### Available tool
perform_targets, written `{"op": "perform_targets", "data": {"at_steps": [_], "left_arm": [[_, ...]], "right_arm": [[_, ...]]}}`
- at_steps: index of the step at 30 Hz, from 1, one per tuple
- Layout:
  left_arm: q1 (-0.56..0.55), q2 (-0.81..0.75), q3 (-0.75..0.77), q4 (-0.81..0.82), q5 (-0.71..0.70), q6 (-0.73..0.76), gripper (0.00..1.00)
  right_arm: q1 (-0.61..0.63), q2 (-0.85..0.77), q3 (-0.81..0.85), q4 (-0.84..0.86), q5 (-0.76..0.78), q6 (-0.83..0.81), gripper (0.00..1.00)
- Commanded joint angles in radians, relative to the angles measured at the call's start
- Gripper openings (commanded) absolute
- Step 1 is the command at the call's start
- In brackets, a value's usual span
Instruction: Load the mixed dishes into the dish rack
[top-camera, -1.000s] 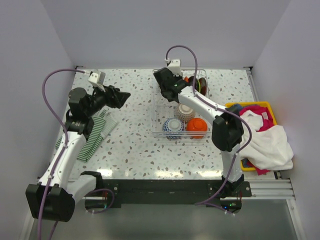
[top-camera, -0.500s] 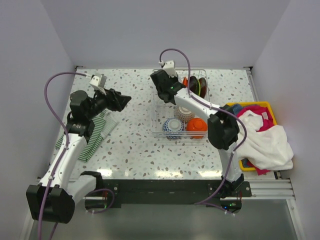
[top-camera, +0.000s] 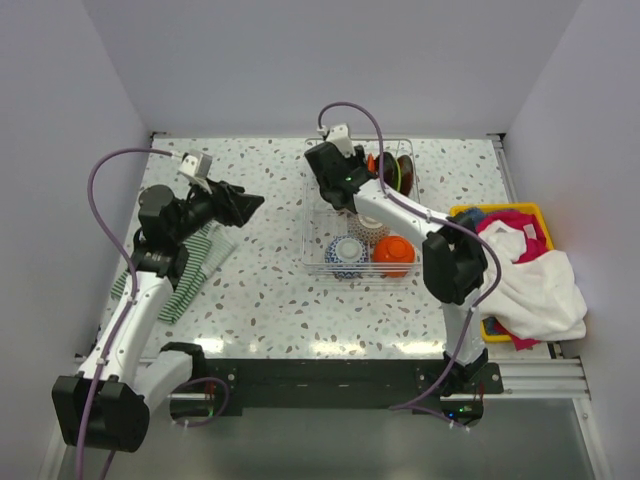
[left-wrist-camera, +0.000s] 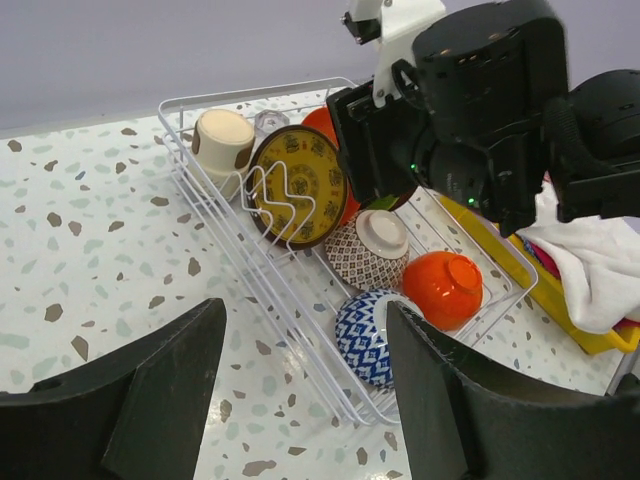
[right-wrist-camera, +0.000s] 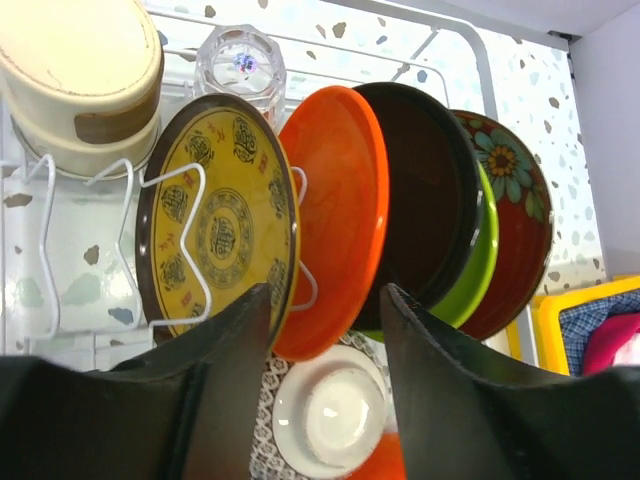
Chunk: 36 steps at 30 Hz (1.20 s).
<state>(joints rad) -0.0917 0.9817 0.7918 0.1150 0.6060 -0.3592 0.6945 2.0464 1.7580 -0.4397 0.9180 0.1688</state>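
The dish rack holds upright plates: a yellow-patterned one, an orange one, a black one, a lime green one and a dark red flowered one. A beige cup and a glass stand at its far end. A blue-white bowl, an orange bowl and a brown-patterned bowl lie upside down at the near end. My right gripper is open, its jaws straddling the orange plate's edge. My left gripper hangs open and empty left of the rack.
A green-white striped cloth lies under the left arm. A yellow bin of coloured cloths sits right of the rack, with a white cloth spilling over it. The right arm hangs over the rack's plates.
My right gripper has gone from shut to open over the plates and shifted slightly left. The left arm has barely moved.
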Motion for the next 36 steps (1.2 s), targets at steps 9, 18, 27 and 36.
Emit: {"op": "perform_targets", "data": {"at_steps": [9, 18, 27, 36], "left_arm": [[-0.005, 0.017, 0.038, -0.006, 0.086, 0.091, 1.0], [-0.006, 0.118, 0.093, -0.08, 0.118, 0.144, 1.0], [-0.014, 0.244, 0.182, -0.209, -0.061, 0.285, 1.0], [-0.014, 0.388, 0.222, -0.21, -0.144, 0.355, 1.0]], "right_arm": [[-0.088, -0.409, -0.14, -0.042, -0.379, -0.033, 0.9], [-0.245, -0.538, -0.274, -0.116, -0.476, 0.001, 0.9], [-0.385, -0.667, -0.419, -0.201, -0.429, 0.052, 0.99], [-0.429, -0.847, -0.598, -0.208, -0.349, 0.011, 0.98]]}}
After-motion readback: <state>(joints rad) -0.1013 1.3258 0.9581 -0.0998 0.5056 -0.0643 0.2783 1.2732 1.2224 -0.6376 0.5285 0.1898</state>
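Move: The right hand is already letting go at the rack: the yellow plate's middle is about 4 cm to its left, 3 cm ahead and 5 cm lower, the orange plate 3 cm ahead and 1 cm right, the black plate 4 cm ahead and 5 cm right. The patterned bowl is some 5 cm back and 1 cm right. From the left hand, the yellow plate lies roughly 20 cm right, 14 cm ahead, 15 cm below. The right hand, its fingers already parted around the yellow plate's near edge, spreads them from half to wide open and draws up some 12 cm and slightly back, clear of the plates, then swings about 20 cm right past the rack's right rim, sinking partway and drawing back. Meanwhile the left hand opens fully and then goes down about 9 cm and forward over the bare table left of the rack, tilting some 20 degrees. ##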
